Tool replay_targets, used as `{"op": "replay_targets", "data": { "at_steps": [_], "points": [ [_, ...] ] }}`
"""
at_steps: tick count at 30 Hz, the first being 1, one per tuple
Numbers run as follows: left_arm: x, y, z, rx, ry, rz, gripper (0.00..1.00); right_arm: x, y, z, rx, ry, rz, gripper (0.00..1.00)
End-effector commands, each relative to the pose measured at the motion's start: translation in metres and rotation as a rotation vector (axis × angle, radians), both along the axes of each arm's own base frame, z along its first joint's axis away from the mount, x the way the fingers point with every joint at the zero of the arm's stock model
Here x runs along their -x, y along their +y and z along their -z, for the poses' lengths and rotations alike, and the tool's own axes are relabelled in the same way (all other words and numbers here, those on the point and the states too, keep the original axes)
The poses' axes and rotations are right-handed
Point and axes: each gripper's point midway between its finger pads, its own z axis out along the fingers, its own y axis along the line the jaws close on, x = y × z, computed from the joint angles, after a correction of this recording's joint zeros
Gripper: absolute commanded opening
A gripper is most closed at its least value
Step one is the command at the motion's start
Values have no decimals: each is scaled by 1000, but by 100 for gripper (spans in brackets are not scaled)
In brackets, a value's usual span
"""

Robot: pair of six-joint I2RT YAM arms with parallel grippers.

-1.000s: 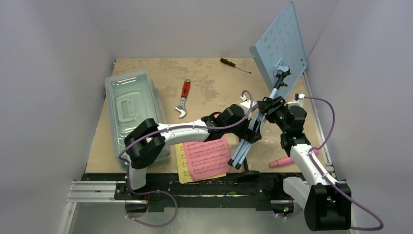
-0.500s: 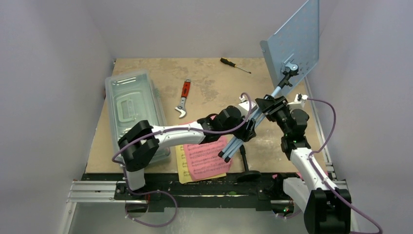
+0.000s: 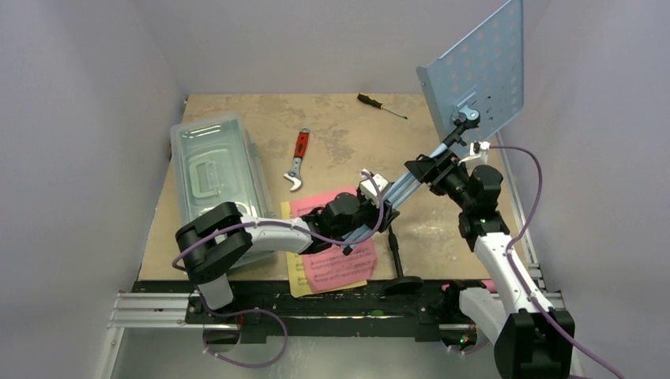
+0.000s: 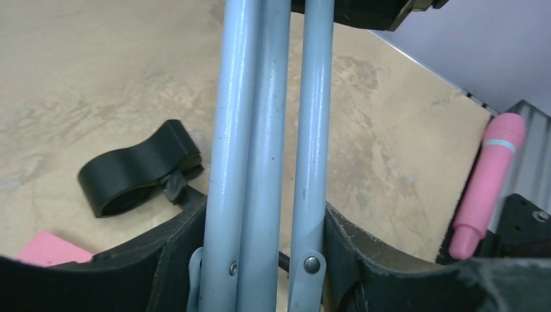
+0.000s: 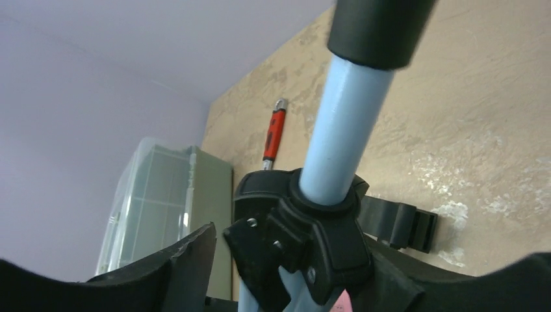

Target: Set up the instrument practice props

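The light blue music stand is held tilted in the air, its perforated plate (image 3: 478, 67) up at the far right and its tripod legs (image 4: 263, 130) folded together. My left gripper (image 3: 359, 223) is shut on the folded legs, also in its wrist view (image 4: 263, 260). My right gripper (image 3: 438, 168) is opening around the stand's black collar (image 5: 325, 227) below the pole. The pink and yellow pages (image 3: 336, 264) lie under my left arm. The black mic stand lies flat, base (image 3: 404, 284) at the near edge and clip (image 4: 136, 170) on the table. The pink microphone (image 4: 488, 185) lies near the right edge.
A clear lidded box (image 3: 217, 178) stands at the left. A red-handled wrench (image 3: 299, 158) lies mid-table and a screwdriver (image 3: 381, 105) at the back. Walls close in on the left, back and right, and the plate is close to the right wall.
Both grippers have swung the stand: the plate rose toward the back right, the legs moved left over the pages. My left gripper has moved left along the legs.
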Motion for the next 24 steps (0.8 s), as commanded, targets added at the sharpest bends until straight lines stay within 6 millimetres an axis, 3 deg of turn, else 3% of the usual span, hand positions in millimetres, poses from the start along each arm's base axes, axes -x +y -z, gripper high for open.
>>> {"op": "replay_targets", "data": {
  "at_steps": [1, 3, 4, 10, 14, 21, 24],
  "points": [
    [-43, 34, -44, 92, -169, -218, 0, -10, 2, -104, 94, -347, -37, 80],
    [-43, 35, -44, 92, -176, -219, 0, -15, -1, -98, 137, -309, -30, 97],
    [-43, 36, -43, 91, -174, -220, 0, -16, -1, -92, 157, -278, -38, 98],
    [-40, 39, -41, 95, -156, -220, 0, -38, -33, -62, 266, -55, 111, 98],
    [-40, 43, -36, 74, -145, -234, 0, -46, -49, -55, 262, -5, 198, 98],
    [-40, 44, -35, 31, -122, -235, 0, -67, -112, -21, 329, 127, 441, 98],
    [-35, 33, -32, -4, -91, -179, 0, -77, -143, -7, 293, 125, 463, 98]
  ]
}}
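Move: The left hand holds the bundled legs of the blue music stand. The bare table where its desk is to come down lies some 20 cm ahead, 15 cm to the right and 14 cm below, with the black microphone clip 5 cm ahead, 1 cm right and 12 cm below, and the pink sheet music 9 cm back, 14 cm left. From the right hand, on the stand's pole, the raised desk is about 21 cm ahead, 11 cm right and 7 cm higher; the screwdriver lies 19 cm ahead, 8 cm left, 21 cm below. Left about 5 cm and forward 3, sinking nearly 4 cm before rising 2 again, the left hand keeps the legs, turns slightly counter-clockwise and closes to pinch a single tube. The right hand opens fully and lets go of the pole, rises forward some 6 cm, then swings right and down, rolling and turning clockwise about 20 degrees, ending open above the desk's right side. ##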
